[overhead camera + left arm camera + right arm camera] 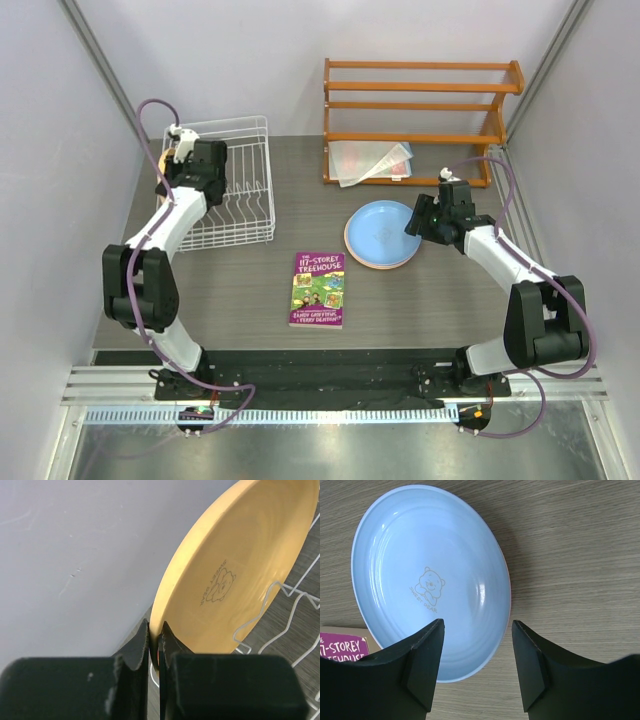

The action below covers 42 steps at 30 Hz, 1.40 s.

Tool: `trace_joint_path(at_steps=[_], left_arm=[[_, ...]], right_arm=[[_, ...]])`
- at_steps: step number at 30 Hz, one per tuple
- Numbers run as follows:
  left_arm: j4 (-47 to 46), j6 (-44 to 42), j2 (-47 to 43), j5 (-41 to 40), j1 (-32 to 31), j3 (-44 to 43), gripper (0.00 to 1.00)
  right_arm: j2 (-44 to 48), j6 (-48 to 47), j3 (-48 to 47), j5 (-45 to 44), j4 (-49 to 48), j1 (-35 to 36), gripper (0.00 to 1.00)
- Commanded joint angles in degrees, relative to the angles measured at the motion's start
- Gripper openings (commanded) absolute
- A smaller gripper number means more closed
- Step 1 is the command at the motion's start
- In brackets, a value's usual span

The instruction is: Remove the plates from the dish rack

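Observation:
The white wire dish rack [240,190] stands at the back left. In its far left corner a yellow-orange plate [235,570] stands on edge between the prongs, only a sliver of it [165,158] showing from above. My left gripper [156,632] is shut on that plate's rim; in the top view it [178,160] sits over the rack's left side. A light blue plate [430,575] lies flat on the table at centre right, stacked on a pink plate whose rim [385,266] peeks out. Just above the blue plate's right edge my right gripper [477,630] hangs open and empty.
A purple book [318,289] lies in the middle of the table, near the blue plate's left side. An orange wooden slatted shelf [420,105] stands at the back right with a clear plastic item [370,160] under it. Grey walls close in the left and right sides.

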State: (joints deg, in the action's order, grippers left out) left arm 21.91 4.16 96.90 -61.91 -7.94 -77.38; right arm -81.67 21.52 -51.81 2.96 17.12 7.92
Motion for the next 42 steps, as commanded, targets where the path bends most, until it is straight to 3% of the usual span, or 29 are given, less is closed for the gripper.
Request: trace_joint_path(at_steps=[1,10,16,18,22,24,26,30,31,34,42], left_arm=[[-8.0,-3.2,-0.8,-7.8,-1.8,-0.1,0.0],[-8.0,-5.5,-4.2,-10.9,-2.4,-0.7,0.0],[-5.5,-5.6,-8.4,-8.6,-2.5,-2.3,0.0],[-2.0,-1.9,-9.2,-6.6,-3.0,-4.3,0.0],[-0.3,-0.7,-11.1,-3.8,-7.2,-4.5,0.0],[1.3,0.4,-12.3,4.4,-9.0,-4.7,0.02],[2.2,2.9,-13.1,7.8,-12.3,-5.1,0.02],[6.1,10.7,-13.3,26.1,-14.9,-6.5,0.01],[6.1,12.9,-13.3,35.1,-15.1,-6.6,0.01],[5.2,18.9,-13.1,45.4,-15.8,-6.5,0.0],[-3.1,29.1,-12.9,60.5,-17.7,-1.3,0.0]], right_arm=[[-0.5,0.0,0.0,1.3,-2.5,0.1,0.62],[0.4,-0.2,-0.2,1.5,-2.4,0.2,0.62],[1.7,-0.1,-0.1,1.3,-2.2,0.1,0.62],[2.4,0.0,-0.2,1.2,-1.9,0.1,0.62],[4.0,-0.9,-0.8,1.4,-1.5,0.2,0.63],[4.8,-1.3,-1.1,2.4,-1.6,0.2,0.63],[5.1,-1.0,-2.1,4.0,-1.7,0.2,0.63],[5.8,0.7,-2.5,7.9,-4.0,1.0,0.63],[5.8,1.2,-2.7,9.7,-4.7,1.3,0.63],[5.5,2.9,-3.2,13.0,-7.3,2.6,0.63],[3.2,8.9,-4.5,18.0,-16.5,6.6,0.63]])
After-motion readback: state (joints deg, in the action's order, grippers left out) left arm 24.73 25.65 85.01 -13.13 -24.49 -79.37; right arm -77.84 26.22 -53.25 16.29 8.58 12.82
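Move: The left hand already pinches the yellow plate by its rim; the plate's middle is about 7 cm ahead, 1 right and 6 below. The blue plate it heads towards lies 57 cm right, 6 nearer and 20 lower. From that hand, the dish rack's middle is 11 cm right, 5 ahead and 15 below; the book is 39 right, 22 back and 21 below. From the right hand, the yellow plate is 63 cm left, 12 ahead and 6 higher, and the blue plate 7 left, level, 8 below. Upward first, some 8 cm and easing slightly back, the left hand draws the yellow plate from the rack, then sweeps about 26 cm right past the rack's near-empty slots towards the blue plate, sinking a little. It turns clockwise and rolls its left side down, both nearly 50 degrees, keeping its pinch. Late on, the open, empty right hand goes left and up towards the yellow plate. ##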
